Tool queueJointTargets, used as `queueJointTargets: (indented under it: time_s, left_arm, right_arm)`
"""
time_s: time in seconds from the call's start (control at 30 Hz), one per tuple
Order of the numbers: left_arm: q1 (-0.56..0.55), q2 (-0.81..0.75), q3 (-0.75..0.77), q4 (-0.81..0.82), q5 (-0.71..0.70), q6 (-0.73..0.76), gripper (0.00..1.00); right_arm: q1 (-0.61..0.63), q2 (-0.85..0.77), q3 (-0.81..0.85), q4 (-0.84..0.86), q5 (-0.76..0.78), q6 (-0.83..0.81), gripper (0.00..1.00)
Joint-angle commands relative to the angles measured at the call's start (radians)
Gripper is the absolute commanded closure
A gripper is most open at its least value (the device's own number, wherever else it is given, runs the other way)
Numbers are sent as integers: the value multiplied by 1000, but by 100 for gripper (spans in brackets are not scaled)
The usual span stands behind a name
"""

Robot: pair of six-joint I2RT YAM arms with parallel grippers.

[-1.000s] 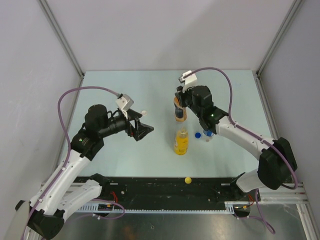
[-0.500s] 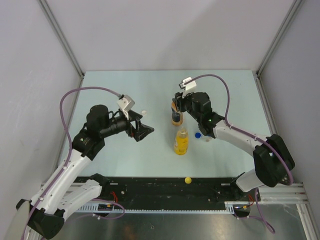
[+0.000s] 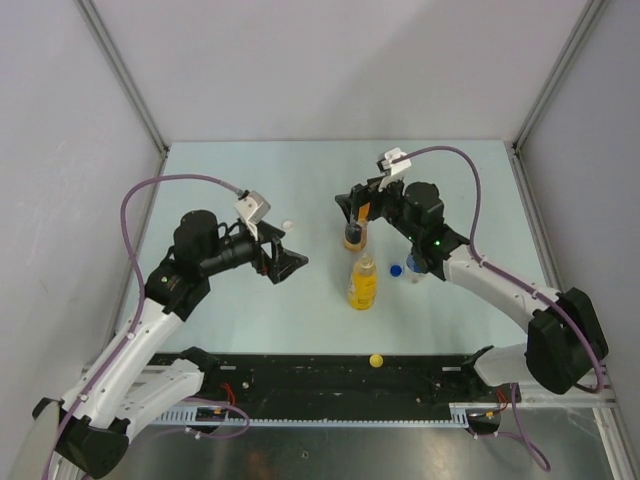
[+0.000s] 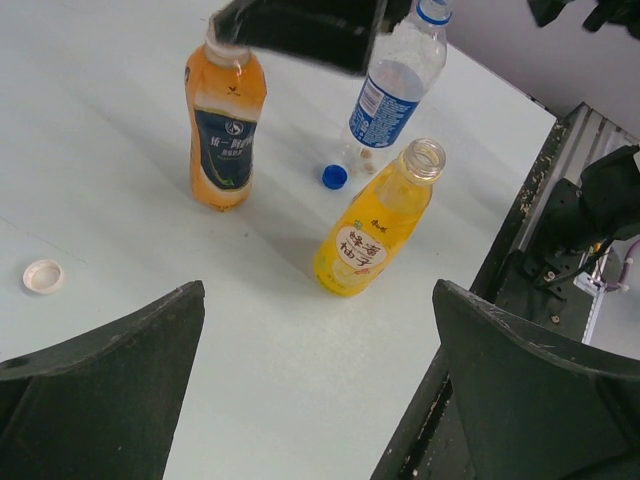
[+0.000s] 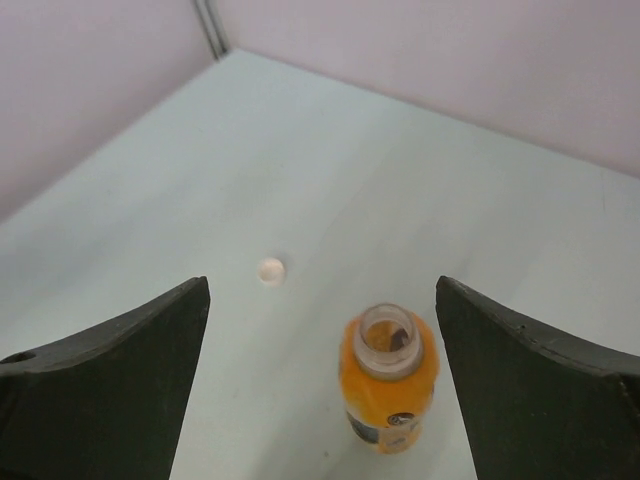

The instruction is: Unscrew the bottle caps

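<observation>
The orange bottle point(image 3: 352, 238) with a dark blue label stands upright and uncapped point(image 5: 390, 372). My right gripper point(image 3: 357, 203) hangs open above it, touching nothing point(image 5: 322, 292). The white cap point(image 3: 288, 224) lies on the table to its left point(image 5: 271, 270). The yellow bottle point(image 3: 362, 284) stands open-mouthed in the middle point(image 4: 375, 228). Beside the clear bottle point(image 3: 415, 269) lies the blue cap point(image 3: 395, 269). The yellow cap point(image 3: 376, 360) rests on the black rail. My left gripper point(image 3: 286, 262) is open and empty, left of the bottles point(image 4: 320, 300).
A black rail point(image 3: 300, 375) runs along the near edge of the pale table point(image 3: 250, 180). Grey walls with metal posts close in the back and both sides. In the left wrist view the right arm's dark fingers point(image 4: 300, 30) cover the orange bottle's top.
My right gripper opened and let go of the orange bottle's neck. The orange bottle shifted slightly left. The left arm stayed still.
</observation>
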Motion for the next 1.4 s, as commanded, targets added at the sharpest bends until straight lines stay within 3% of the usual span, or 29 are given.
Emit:
queueJointTargets:
  time_s: [0.0,0.6,0.83,1.1,1.37]
  left_arm:
    - [4,-16,-14,30,-2,22,0]
    - [4,139,25,29,-30,-52,1]
    - [6,153,24,27,-258,-122,0]
    - [5,111,18,16,-544,-163,1]
    - [5,63,25,10,-691,-136,0]
  right_arm:
    - [-18,-70,4,85,-105,69,1]
    - [-99,-158,4,34,-176,210,1]
    - [-186,-212,5,-54,-103,257,1]
    - [-366,-286,5,-170,-65,295,1]
    - [-512,-367,5,-264,-24,291,1]
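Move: The uncapped orange bottle stands about 3 cm ahead of my right hand, level with it sideways, its middle some 12 cm below. The yellow bottle is about 13 cm back and 1 cm right of this hand, the clear bottle 7 cm back and 14 cm right, and the white cap 8 cm ahead and 18 cm left on the table. From my left hand the orange bottle is some 19 cm ahead, 14 cm right and 13 cm down. I keep lifting my empty right hand off the orange bottle, easing back a touch, then swing it about 18 cm to the right, high over the table, turning clockwise, fingers still wide open. Meanwhile my left hand sinks some 5 cm, then sweeps forward and left, turning about 35 degrees counter-clockwise, open and touching nothing. ##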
